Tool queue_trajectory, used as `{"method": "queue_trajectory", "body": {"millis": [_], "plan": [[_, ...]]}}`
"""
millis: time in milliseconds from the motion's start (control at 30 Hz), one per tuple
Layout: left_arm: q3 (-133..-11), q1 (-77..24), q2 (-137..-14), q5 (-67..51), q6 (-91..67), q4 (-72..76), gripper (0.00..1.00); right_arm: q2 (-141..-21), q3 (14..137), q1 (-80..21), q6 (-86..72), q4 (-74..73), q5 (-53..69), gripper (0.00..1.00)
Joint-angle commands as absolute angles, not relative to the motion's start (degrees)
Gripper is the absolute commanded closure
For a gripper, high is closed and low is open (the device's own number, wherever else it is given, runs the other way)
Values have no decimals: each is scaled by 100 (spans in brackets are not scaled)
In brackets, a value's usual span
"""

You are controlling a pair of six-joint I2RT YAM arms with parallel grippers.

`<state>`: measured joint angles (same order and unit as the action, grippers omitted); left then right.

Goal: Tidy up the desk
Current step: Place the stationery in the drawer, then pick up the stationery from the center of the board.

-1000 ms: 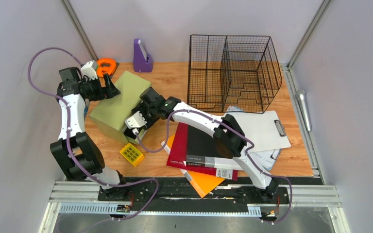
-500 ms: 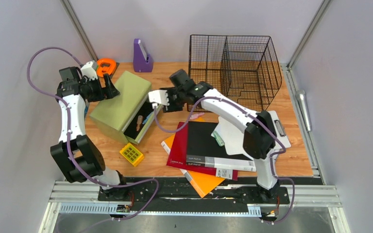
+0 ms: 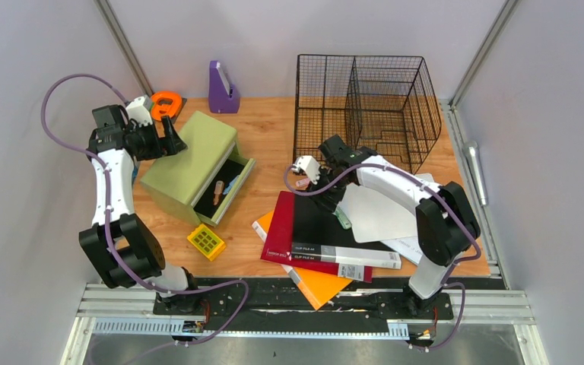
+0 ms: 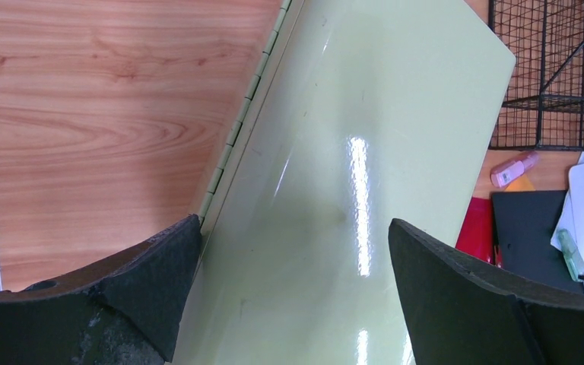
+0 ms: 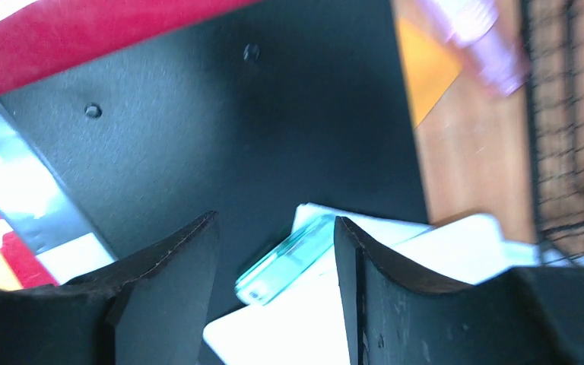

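On the light-brown desk (image 3: 266, 129) stands an olive-green box (image 3: 186, 163) with its drawer (image 3: 226, 190) pulled open and small items inside. My left gripper (image 3: 171, 138) rests open over the box's back corner. In the left wrist view its jaws (image 4: 293, 228) stand wide over the glossy lid (image 4: 350, 167), one fingertip (image 4: 175, 251) by the hinge. My right gripper (image 3: 333, 199) hangs open above a teal highlighter (image 5: 289, 262). That highlighter lies where white paper (image 5: 312, 327) meets the black folder (image 5: 236, 137), in line with the gap between the jaws. No finger touches it.
A black wire basket (image 3: 361, 110) stands at the back right. A pink highlighter (image 3: 300, 182) lies in front of it. Red, black and orange folders (image 3: 319, 285) and a clipboard (image 3: 407, 201) are stacked front right. A purple holder (image 3: 223, 90), orange tape dispenser (image 3: 166, 103) and yellow block (image 3: 206, 241) lie left.
My right arm has swung from the green box's drawer across to the right and now hangs over the folders and the teal highlighter. The drawer stays open. The left arm has not moved.
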<state>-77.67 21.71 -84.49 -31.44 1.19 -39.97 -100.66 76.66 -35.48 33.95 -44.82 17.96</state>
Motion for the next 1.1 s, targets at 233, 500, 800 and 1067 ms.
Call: {"method": "queue_trajectory", "body": {"millis": [233,500,800,1067], "plan": [[-7646,2084,-8115,-3279,-98,-4219,1,-9640,6606,-3476,2368,-4503,1245,42],[-7595,2083,-8068,-3272,-95,-4200,1,-9885,6429,-3405,2429,-4421,1065,42],[-7577,2083,-8144,-3303,-111,-4166,1,-10220,6231,-3392,2578,-4295,869,51],[-7615,2087,-8134,-3275,-82,-4187,1,-10224,7273,-3454,2648,-5001,1457,98]]}}
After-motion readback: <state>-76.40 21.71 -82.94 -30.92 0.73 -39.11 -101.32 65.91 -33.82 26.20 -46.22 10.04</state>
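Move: The green highlighter lies some 7 cm to the right of the right hand, about 4 cm back and 7 cm below, on the black clip file. That file's middle is roughly 6 cm back, 6 cm right and 9 cm below the hand; the pink highlighter lies about 7 cm ahead, 5 cm left and 8 cm below. From the left hand, the green highlighter is roughly 44 cm right, 15 cm back and 19 cm lower. The green highlighter is what the right hand closes on: half-open, the hand swings right and down with some backward travel, first slanting across the black file, then sinking mostly downward, about 6 cm lower in all. The wrist steepens some 15 degrees to point nearly straight down and twists slightly clockwise, and at the bottom the fingers close by about half and pinch the highlighter by its sides. ##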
